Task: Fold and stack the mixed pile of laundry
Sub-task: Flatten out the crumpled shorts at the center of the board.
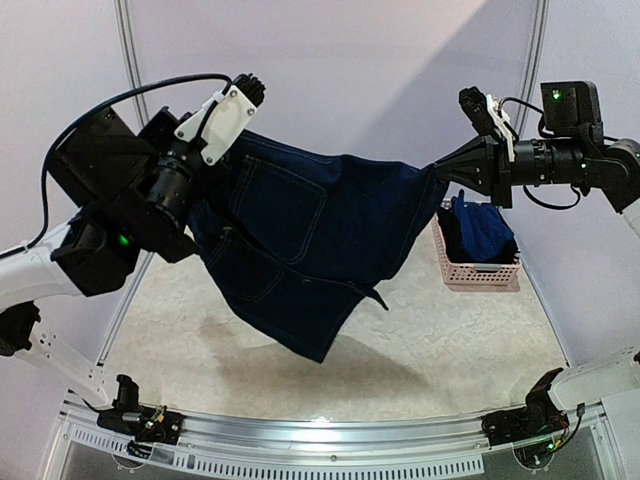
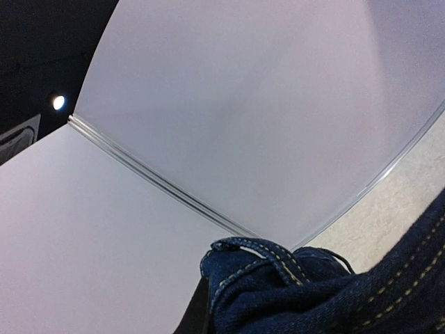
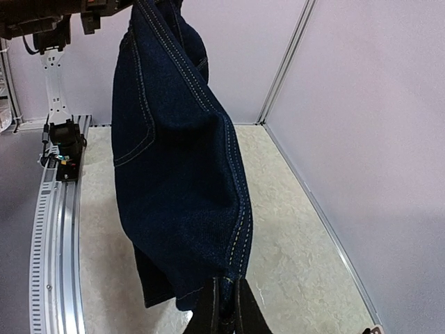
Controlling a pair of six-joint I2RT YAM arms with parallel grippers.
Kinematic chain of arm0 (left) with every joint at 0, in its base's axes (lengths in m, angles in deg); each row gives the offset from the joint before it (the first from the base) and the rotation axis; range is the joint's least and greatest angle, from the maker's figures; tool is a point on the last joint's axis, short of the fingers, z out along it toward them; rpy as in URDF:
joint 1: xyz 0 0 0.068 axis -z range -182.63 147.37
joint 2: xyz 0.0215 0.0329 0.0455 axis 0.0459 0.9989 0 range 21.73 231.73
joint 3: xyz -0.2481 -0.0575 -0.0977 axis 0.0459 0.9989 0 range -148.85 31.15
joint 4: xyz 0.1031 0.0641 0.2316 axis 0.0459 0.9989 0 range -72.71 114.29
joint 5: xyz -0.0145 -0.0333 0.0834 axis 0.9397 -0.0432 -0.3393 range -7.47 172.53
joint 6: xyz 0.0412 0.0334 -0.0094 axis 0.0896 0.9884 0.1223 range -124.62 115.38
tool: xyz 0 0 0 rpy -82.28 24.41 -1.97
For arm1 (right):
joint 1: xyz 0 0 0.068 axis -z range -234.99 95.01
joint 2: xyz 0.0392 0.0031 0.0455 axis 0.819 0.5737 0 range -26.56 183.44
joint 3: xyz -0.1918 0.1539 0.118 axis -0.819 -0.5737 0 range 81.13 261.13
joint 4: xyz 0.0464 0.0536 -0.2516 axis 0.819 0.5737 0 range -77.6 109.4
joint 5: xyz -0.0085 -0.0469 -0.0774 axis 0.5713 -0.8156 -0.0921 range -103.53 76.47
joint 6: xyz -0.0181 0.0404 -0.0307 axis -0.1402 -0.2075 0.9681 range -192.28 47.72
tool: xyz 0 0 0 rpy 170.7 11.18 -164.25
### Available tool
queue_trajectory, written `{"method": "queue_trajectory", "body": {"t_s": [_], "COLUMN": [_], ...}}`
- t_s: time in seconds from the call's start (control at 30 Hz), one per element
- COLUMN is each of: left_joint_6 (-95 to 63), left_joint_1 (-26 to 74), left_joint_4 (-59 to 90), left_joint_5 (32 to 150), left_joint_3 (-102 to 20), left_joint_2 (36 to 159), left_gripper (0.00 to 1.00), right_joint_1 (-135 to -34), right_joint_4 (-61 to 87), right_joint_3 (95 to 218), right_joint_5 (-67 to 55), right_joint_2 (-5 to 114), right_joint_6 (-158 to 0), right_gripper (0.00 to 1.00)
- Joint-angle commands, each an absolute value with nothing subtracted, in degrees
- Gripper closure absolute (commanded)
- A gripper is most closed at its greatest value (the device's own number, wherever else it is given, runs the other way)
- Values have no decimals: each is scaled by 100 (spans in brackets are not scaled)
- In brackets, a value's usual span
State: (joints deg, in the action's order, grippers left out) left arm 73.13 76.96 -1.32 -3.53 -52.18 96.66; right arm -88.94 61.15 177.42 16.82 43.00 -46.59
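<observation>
A dark navy denim piece point(image 1: 310, 230) with pale stitching and a back pocket hangs in the air, stretched between both arms above the table. My left gripper point(image 1: 232, 140) is shut on its upper left corner; in the left wrist view the bunched waistband point(image 2: 278, 271) covers most of the gripper point(image 2: 208, 282). My right gripper point(image 1: 442, 170) is shut on the opposite corner, and the right wrist view shows its black fingertips point(image 3: 226, 296) pinching the seam at the denim's point(image 3: 174, 174) hem. Other laundry, blue and dark cloth point(image 1: 485, 235), lies in the basket.
A small pink perforated basket point(image 1: 480, 275) stands at the right, by the right wall. The pale mottled tabletop point(image 1: 430, 340) lies below the hanging denim. White walls close the back and sides. A metal rail point(image 1: 330, 435) with the arm bases runs along the near edge.
</observation>
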Motion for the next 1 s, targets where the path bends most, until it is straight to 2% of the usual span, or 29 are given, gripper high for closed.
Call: {"method": "queue_trajectory", "body": {"t_s": [0.0,0.2,0.3,0.5,0.7,0.87,0.97], "left_joint_6": [6128,3308,2469,1441,495,-2,-218], "left_joint_1": [6952,5981,5479,4780,4207,4417,5006], "left_joint_4": [1496,5391,6446,7688,8951,9640,9813], "left_joint_5": [-346,1654,2687,4333,4998,5603,5232], "left_joint_3": [-6369,-8731,-9398,-9342,-9183,-9080,-9040], "left_joint_2": [9972,10824,11212,11246,10960,10756,10558], "left_gripper": [100,100,100,100,100,100,100], "right_joint_1": [-8855,-8845,-8796,-8703,-8662,-8653,-8653], "right_joint_4": [5821,5761,5716,5490,5274,5369,5657], "right_joint_3": [17648,17427,17324,17262,17344,17641,17980], "right_joint_5": [1568,1473,1438,778,-21,243,801], "right_joint_2": [4349,4267,4197,4075,4128,4185,4183], "right_joint_6": [-4926,-4956,-4982,-5050,-5066,-5019,-4939], "right_gripper": [100,100,100,100,100,100,100]}}
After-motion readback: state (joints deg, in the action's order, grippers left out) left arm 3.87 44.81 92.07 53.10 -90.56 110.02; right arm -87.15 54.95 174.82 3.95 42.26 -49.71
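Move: Both hands already hold the shorts aloft by the waistband corners, the cloth hanging between them. The board's centre, where they are to be flattened, lies about 15 cm ahead, 24 cm right and 48 cm below my left hand, and about 15 cm ahead, 22 cm left and 43 cm below my right. The middle of the hanging shorts is some 16 cm right of my left hand and 20 cm lower. The laundry basket stands roughly 26 cm ahead, 27 cm right and 38 cm below my right hand. I keep both waistband corners pinched and swing my left hand forward about 12 cm, lifting it first, then bringing it down some 15 cm from the top of the arc and drawing back slightly as its fingers tip down. My right hand eases forward about 5 cm and a little right, turning clockwise, so the waistband is stretched between the two. ##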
